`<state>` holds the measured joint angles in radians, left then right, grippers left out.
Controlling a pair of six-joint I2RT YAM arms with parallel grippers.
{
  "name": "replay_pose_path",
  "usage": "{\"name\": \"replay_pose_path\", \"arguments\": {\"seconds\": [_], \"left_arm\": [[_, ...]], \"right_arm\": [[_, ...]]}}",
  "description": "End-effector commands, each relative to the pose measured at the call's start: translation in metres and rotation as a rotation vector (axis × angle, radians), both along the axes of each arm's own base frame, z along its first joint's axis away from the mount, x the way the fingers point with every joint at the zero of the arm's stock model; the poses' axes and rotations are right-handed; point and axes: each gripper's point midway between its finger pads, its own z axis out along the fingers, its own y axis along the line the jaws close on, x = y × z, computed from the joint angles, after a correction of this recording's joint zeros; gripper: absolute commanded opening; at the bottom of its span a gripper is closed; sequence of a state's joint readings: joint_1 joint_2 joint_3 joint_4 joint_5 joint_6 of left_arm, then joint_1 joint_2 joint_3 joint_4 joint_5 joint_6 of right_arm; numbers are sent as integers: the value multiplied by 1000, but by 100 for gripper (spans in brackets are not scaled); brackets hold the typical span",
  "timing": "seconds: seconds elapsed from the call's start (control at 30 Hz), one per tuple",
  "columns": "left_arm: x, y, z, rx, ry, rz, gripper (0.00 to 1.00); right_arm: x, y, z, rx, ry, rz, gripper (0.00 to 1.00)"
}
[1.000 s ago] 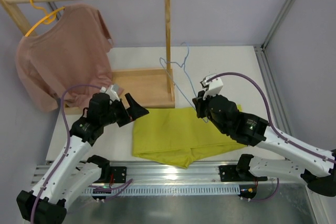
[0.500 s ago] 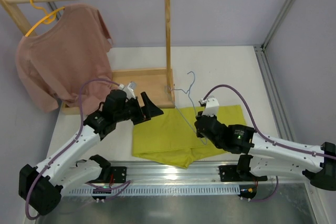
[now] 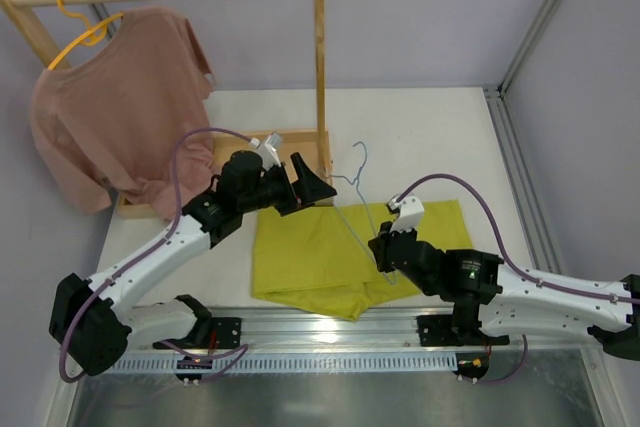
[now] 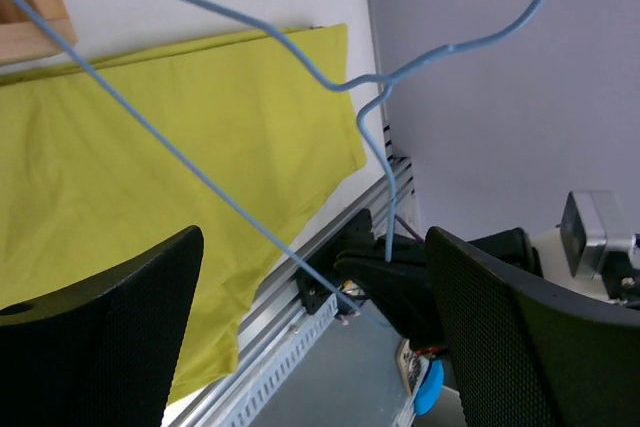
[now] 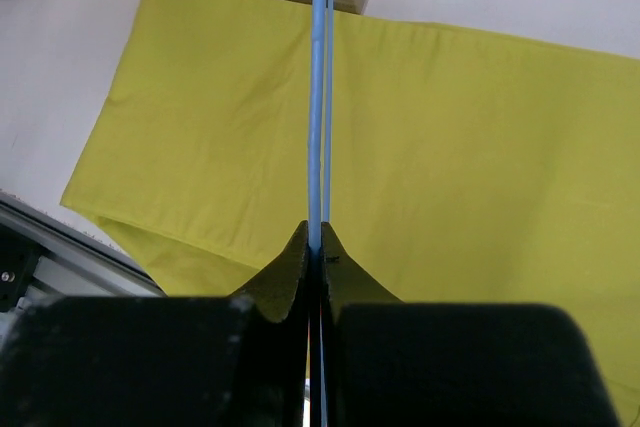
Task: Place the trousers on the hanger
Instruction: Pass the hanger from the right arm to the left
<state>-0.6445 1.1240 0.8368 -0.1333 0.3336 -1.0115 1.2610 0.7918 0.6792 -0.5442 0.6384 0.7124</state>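
The yellow-green trousers lie folded flat on the table near its front edge. The thin light-blue hanger stands tilted above them, hook up. My right gripper is shut on its wire at the lower corner; in the right wrist view the hanger runs straight up from my right gripper over the trousers. My left gripper is open just left of the hanger. In the left wrist view the hanger crosses ahead of my left gripper, touching neither finger, with the trousers behind.
A wooden rack with a base tray stands at the back left. A dusty-pink T-shirt hangs from it on a yellow hanger. A metal rail runs along the near edge. Walls close in at right.
My left gripper has swung right, up to the hanger. My right gripper has drawn nearer and lower with the hanger, which now leans over the trousers.
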Motion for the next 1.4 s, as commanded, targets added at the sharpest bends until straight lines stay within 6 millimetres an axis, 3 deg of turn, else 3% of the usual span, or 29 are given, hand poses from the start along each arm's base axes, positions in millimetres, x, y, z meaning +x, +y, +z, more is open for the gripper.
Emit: {"name": "replay_pose_path", "arguments": {"seconds": [0.0,0.13,0.27,0.47,0.7,0.93,1.03,1.1,1.17,1.2,1.3,1.33,1.37], "left_arm": [[13,-19,45,-113,-58,-4,91],[24,-25,33,-137,44,62,92],[28,-32,8,-152,180,118,91],[45,-41,-5,-185,263,191,84],[52,-48,-4,-209,284,201,54],[56,-50,-7,-212,300,211,46],[55,-49,-9,-210,307,219,30],[54,-47,-8,-207,305,223,15],[55,-47,-5,-209,300,223,0],[53,-47,-5,-208,302,221,0],[54,-47,0,-220,302,227,0],[53,-48,1,-222,304,228,0],[52,-48,0,-221,305,229,0]], "right_arm": [[4,10,15,47,-53,14,4],[3,14,17,64,-70,17,4],[2,17,24,68,-103,18,4],[-4,23,24,46,-126,47,4],[-10,25,20,42,-119,67,4],[-12,29,12,35,-110,77,4],[-13,30,10,33,-103,80,4],[-14,30,11,34,-99,82,5],[-15,28,13,34,-93,80,9],[-15,28,21,53,-96,79,18],[-14,29,34,51,-107,85,30],[-13,29,35,42,-113,86,41],[-12,29,42,41,-120,82,44]]}}
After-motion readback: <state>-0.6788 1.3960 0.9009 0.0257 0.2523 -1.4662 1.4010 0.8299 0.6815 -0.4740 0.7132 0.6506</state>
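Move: The left hand, open, has the neck of the blue hanger, just under its hook, about 8 cm to its right, 6 cm ahead and some 4 cm below. The folded trousers are centred about 9 cm to its right, 4 cm back and 20 cm down; the near right corner of the rack base is about 8 cm ahead, 2 cm right, equally low. The right hand already grips the hanger's lower corner; the left gripper waits roughly 13 cm to its left, 7 cm ahead and 6 cm above. Forward and to the right, about 5 cm each way, the left hand reaches onto the hanger, rising slightly then dipping while its fingers tip down some 20 degrees and swing counter-clockwise; they shut and pinch the wire near the neck. The right hand brings the held corner 2–3 cm left and slightly back, waits for that grip, then opens partway and lets go. ##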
